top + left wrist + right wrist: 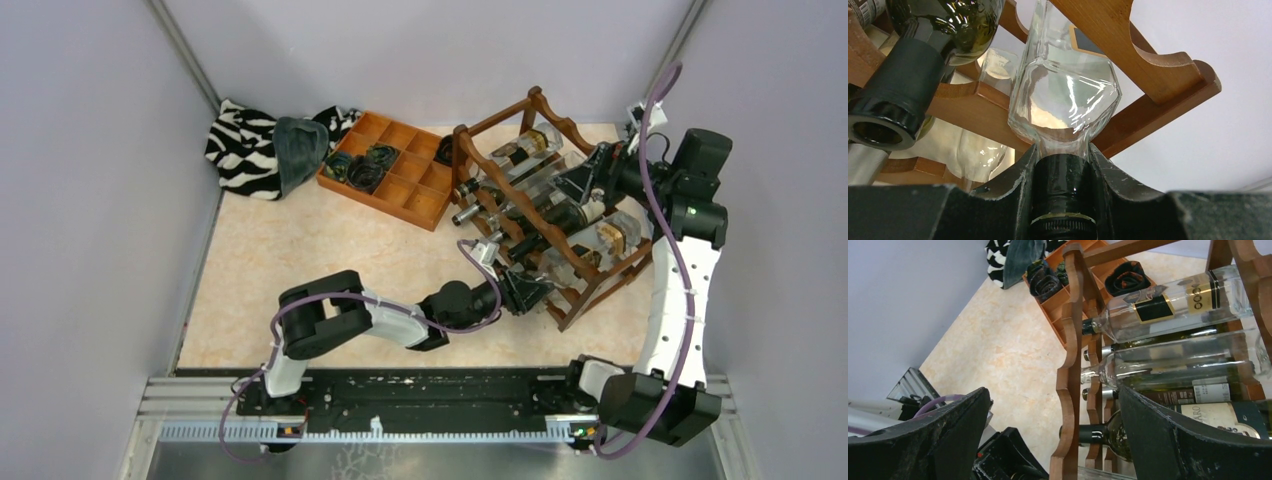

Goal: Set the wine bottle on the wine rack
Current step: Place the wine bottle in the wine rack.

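The wine rack (575,305) is a reddish-brown wooden frame with wavy rails, standing at the right of the table. A clear glass wine bottle (595,243) lies in an upper tier at its front end, neck pointing at the left arm. My left gripper (518,290) is shut on that bottle's black-capped neck. In the left wrist view the jaws (1062,155) clamp the cap, with the faceted glass shoulder (1063,100) just beyond, between the rack rails (1158,75). My right gripper (568,183) hovers open over the rack's upper tiers. Its fingers (1053,390) straddle a front rail (1068,365) and hold nothing.
Several other bottles fill the rack: a dark one (898,90) left of the held bottle and a clear labelled one (1173,305) on top. An orange-brown compartment tray (375,195) with dark rolled items sits behind. A zebra-striped cloth (245,145) lies in the far left corner.
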Robot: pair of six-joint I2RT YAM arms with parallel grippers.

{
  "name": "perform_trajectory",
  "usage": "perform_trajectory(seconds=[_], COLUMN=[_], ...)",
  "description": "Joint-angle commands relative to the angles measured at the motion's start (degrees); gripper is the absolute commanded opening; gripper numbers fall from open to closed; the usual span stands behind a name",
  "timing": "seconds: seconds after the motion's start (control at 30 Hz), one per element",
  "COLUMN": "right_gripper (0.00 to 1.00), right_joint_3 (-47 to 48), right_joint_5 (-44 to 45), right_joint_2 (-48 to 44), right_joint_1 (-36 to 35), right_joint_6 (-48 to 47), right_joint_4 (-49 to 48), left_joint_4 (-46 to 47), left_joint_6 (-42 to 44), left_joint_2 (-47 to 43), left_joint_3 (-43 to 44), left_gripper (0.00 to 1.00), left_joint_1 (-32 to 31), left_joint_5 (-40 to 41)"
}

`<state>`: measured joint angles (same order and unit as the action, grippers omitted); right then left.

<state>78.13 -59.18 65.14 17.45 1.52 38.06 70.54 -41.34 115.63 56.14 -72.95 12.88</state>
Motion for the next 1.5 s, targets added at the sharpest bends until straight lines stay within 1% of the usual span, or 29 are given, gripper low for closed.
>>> perform_trajectory(seconds=[0.0,0.37,0.57,0.73,1.1,1.47], right_gripper=[0.98,0.98,0.98,0.98,0.98,0.98], right_joint_3=[3.62,4.43,4.17,3.56,2.94,0.64], right_joint_5=[0.82,0.13,-0.65,-1.26,-2.28,-3.02], right_joint_2=[0.01,0.69,0.53,0.2,-0.11,-0.68], right_joint_1=[1.83,3.05,3.74,4.1,4.77,4.94], right_joint_6=[-0.64,0.76,1.31,1.76,2.8,2.96], right_joint_4=[-1.0,-1.61,-1.98,-2.47,-3.38,-4.36], left_joint_4=[9.44,5.07,1.68,1.99,-0.82,-6.08], left_joint_6=[1.5,3.28,4.81,5.63,5.63,5.92], left_joint_2=[-0.85,2.07,4.03,5.39,7.34,8.98], left_joint_3=[4.91,10.74,15.29,17.06,20.81,24.27], left_gripper=[0.0,0.0,0.0,0.0,0.0,0.0], left_joint_1=[-0.35,-0.62,-0.79,-0.81,-0.88,-1.06], left_joint_5=[2.0,3.47,4.64,6.06,4.69,3.75])
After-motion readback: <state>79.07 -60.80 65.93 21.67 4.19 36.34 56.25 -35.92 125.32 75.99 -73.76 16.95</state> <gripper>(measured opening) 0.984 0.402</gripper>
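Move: The left hand already grips the clear wine bottle by its capped neck, the body partly in the rack. The middle of its slot lies about 12 cm to the right and 5 cm ahead, roughly level. The dark wine bottle's middle is some 11 cm ahead, 2 cm right and a little above. From the idle, open right hand, the slot lies about 13 cm back, 12 cm right and 18 cm below. The left hand, still gripping the neck, pushes the clear bottle about 6 cm right and somewhat forward into the rack. ##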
